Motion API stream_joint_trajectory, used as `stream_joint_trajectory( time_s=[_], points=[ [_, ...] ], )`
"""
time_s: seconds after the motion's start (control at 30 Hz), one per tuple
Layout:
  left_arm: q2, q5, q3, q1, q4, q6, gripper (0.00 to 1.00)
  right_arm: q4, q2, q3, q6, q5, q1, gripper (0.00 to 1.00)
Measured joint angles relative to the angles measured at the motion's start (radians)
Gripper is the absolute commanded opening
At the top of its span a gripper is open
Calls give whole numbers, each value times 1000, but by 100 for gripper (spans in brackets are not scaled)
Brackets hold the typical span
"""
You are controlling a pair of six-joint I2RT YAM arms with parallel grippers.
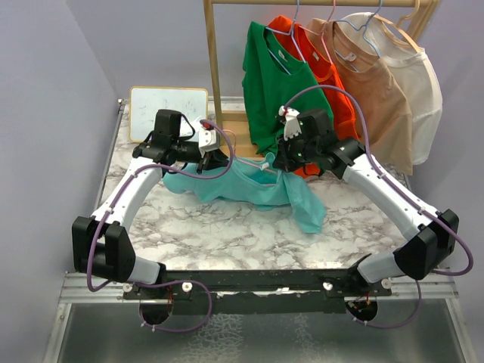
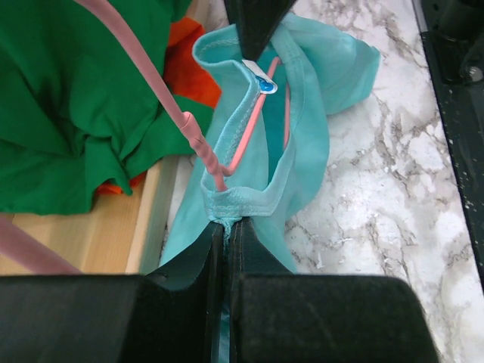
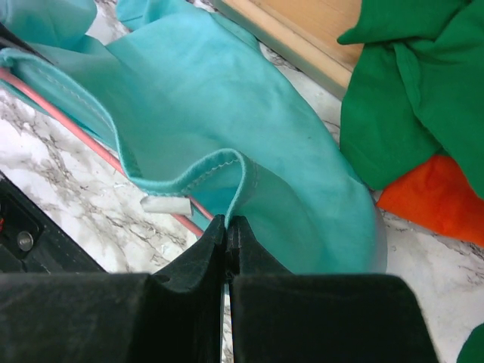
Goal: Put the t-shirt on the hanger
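The teal t-shirt (image 1: pixel 253 189) lies bunched on the marble table (image 1: pixel 227 234), lifted at its neck between my two grippers. My left gripper (image 2: pixel 227 223) is shut on the collar seam of the t-shirt (image 2: pixel 302 113). Opposite it, my right gripper (image 3: pixel 228 221) is shut on the collar edge of the t-shirt (image 3: pixel 227 98), near the white tag (image 3: pixel 165 204). The pink hanger (image 2: pixel 162 87) runs down into the stretched neck opening, and its wire shows inside the cloth. In the right wrist view the hanger (image 3: pixel 72 125) lies along the collar's lower edge. Most of the hanger is hidden under the shirt.
Behind the grippers a wooden rack (image 1: pixel 214 68) holds a green shirt (image 1: pixel 272 83), an orange-red shirt (image 1: pixel 329 72), a tan one (image 1: pixel 374 83) and a cream one (image 1: pixel 420 83). A small whiteboard (image 1: pixel 168 113) stands at the back left. The rack's wooden base (image 2: pixel 91 234) lies close to the left gripper.
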Motion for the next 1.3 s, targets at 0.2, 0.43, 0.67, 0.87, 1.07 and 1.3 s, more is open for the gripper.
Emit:
stream_joint_trajectory(
  time_s=[0.2, 0.43, 0.67, 0.87, 1.07, 1.3],
  points=[
    [5, 47, 50, 0, -197, 148, 0, 6, -3, 0, -19, -32, 0, 1],
    [33, 38, 180, 18, -600, 540, 0, -10, -40, -32, -58, -74, 0, 1],
    [53, 25, 246, 36, -821, 755, 0, -48, -49, -60, -102, -137, 0, 1],
    [55, 25, 263, 51, -837, 762, 0, -51, -54, -60, -149, -237, 0, 1],
    [59, 25, 264, 86, -790, 717, 0, -71, -58, -29, -183, -346, 0, 1],
    [69, 27, 294, 100, -748, 666, 0, -49, -58, -5, -188, -448, 0, 1]
  ],
)
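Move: The right fingers already hold the teal t-shirt's neckline beside the hanger's right end, which lies about 1 cm back, 1 cm left and 2 cm below them. The white label is about 4 cm left, level front to back and 3 cm lower. The green shirt's hem hangs some 10 cm ahead, 3 cm right and 8 cm lower. From the left fingers, shut on collar and hanger neck, the hanger's right end lies about 15 cm right, 2 cm back and 4 cm below. Both grippers keep their pinch on the t-shirt. The right hand draws its edge of the neckline back past the hanger's right end, about 7 cm and somewhat left, dipping slightly before rising about 3 cm, while turning some 25 degrees counter-clockwise. The left hand carries the hanger neck and collar back 5 cm and left 4 cm, turning a little clockwise, then eases halfway forward again. ##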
